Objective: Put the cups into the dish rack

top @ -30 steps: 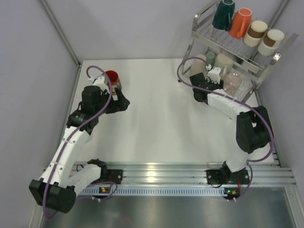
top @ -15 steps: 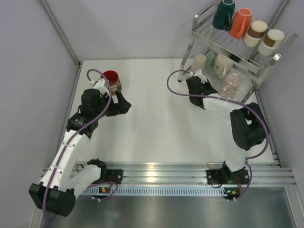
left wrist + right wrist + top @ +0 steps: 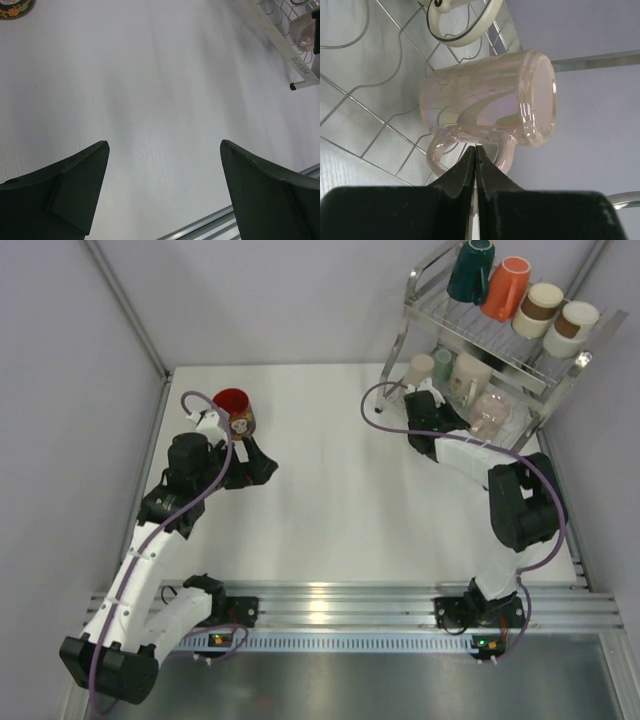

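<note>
A red cup (image 3: 234, 410) with a patterned side stands on the table at the left, and its edge shows in the left wrist view (image 3: 12, 7). My left gripper (image 3: 258, 464) is open and empty just beside it, to the near right. The dish rack (image 3: 415, 285) stands at the back right. Its top shelf holds dark teal (image 3: 470, 270), orange (image 3: 506, 288) and two brown-banded cups. On the lower wire shelf (image 3: 370, 100) a pinkish mug (image 3: 485, 95) stands upside down. My right gripper (image 3: 476, 149) is shut, its tips at that mug's handle with nothing between them.
The lower shelf also holds a beige cup (image 3: 420, 368), a mint cup (image 3: 443, 362) and a cream mug (image 3: 470, 375). The rack's foot (image 3: 299, 84) rests on the white table. An aluminium rail runs along the near edge (image 3: 330, 600).
My right gripper has gone from partly open to shut and shifted slightly farther back at the lower shelf. The left gripper has crept slightly away from the red cup.
</note>
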Controlling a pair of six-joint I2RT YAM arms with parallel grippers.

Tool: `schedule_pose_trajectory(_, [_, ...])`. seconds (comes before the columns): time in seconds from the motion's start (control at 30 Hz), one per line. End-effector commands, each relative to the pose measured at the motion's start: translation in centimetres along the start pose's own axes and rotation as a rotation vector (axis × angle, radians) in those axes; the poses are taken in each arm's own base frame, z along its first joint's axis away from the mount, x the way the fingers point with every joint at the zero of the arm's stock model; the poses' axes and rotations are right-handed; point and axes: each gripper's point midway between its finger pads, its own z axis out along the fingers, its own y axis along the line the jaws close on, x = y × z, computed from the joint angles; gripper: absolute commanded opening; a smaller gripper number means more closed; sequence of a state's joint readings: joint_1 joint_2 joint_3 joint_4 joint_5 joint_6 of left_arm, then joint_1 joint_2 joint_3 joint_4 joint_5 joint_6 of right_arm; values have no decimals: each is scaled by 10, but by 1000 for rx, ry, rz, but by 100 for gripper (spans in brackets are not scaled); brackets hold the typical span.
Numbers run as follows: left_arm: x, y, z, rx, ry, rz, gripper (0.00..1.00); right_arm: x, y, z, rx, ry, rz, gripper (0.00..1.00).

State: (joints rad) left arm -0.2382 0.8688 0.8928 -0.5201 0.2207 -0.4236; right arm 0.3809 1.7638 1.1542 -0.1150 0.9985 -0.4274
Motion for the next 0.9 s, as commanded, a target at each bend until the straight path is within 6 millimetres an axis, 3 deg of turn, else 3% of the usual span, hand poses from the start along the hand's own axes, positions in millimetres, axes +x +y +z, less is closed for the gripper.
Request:
schedule_pose_trajectory(0.0, [-13,-9,-4,42,-67,33,98,-7,-16,7,39,5,39,0])
schedule_pose_trajectory(0.3, [-15,-10,-4,46,-67,37,98,7,-31,35,91,61,67,0])
schedule_pose_trajectory(0.57, [-23,-14,-13,41,-81,55,98,-2,-39,58,151,58,82,0])
schedule_pose_trajectory(0.87, [-18,-11,-14,33,-76,46,98,-6,-47,79,205,57,108,0])
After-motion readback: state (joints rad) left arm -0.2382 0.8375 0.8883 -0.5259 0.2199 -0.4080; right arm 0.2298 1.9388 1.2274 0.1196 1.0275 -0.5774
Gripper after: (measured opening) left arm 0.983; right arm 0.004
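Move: The pink cup stands upside down on the rack's lower shelf, its handle towards the right hand's shut fingertips, its middle about 4 cm ahead and 5 cm to the right, roughly level with them. The cream cup with the curled handle stands about 10 cm straight ahead of that hand; the small green cup is some 14 cm ahead and 6 cm left, both at about the same height. From the left hand, the pink cup lies about 46 cm right, 12 cm ahead and some 9 cm lower. With its fingers kept shut, the right hand sweeps about 5 cm to the right towards the handle side of the pink cup, sinking a little, and then drives some 3 cm forward, deeper into the lower shelf. By the end its fingertips bear on the cup beside the handle and push it along the shelf, while the wrist turns only slightly clockwise, well under 10 degrees. ##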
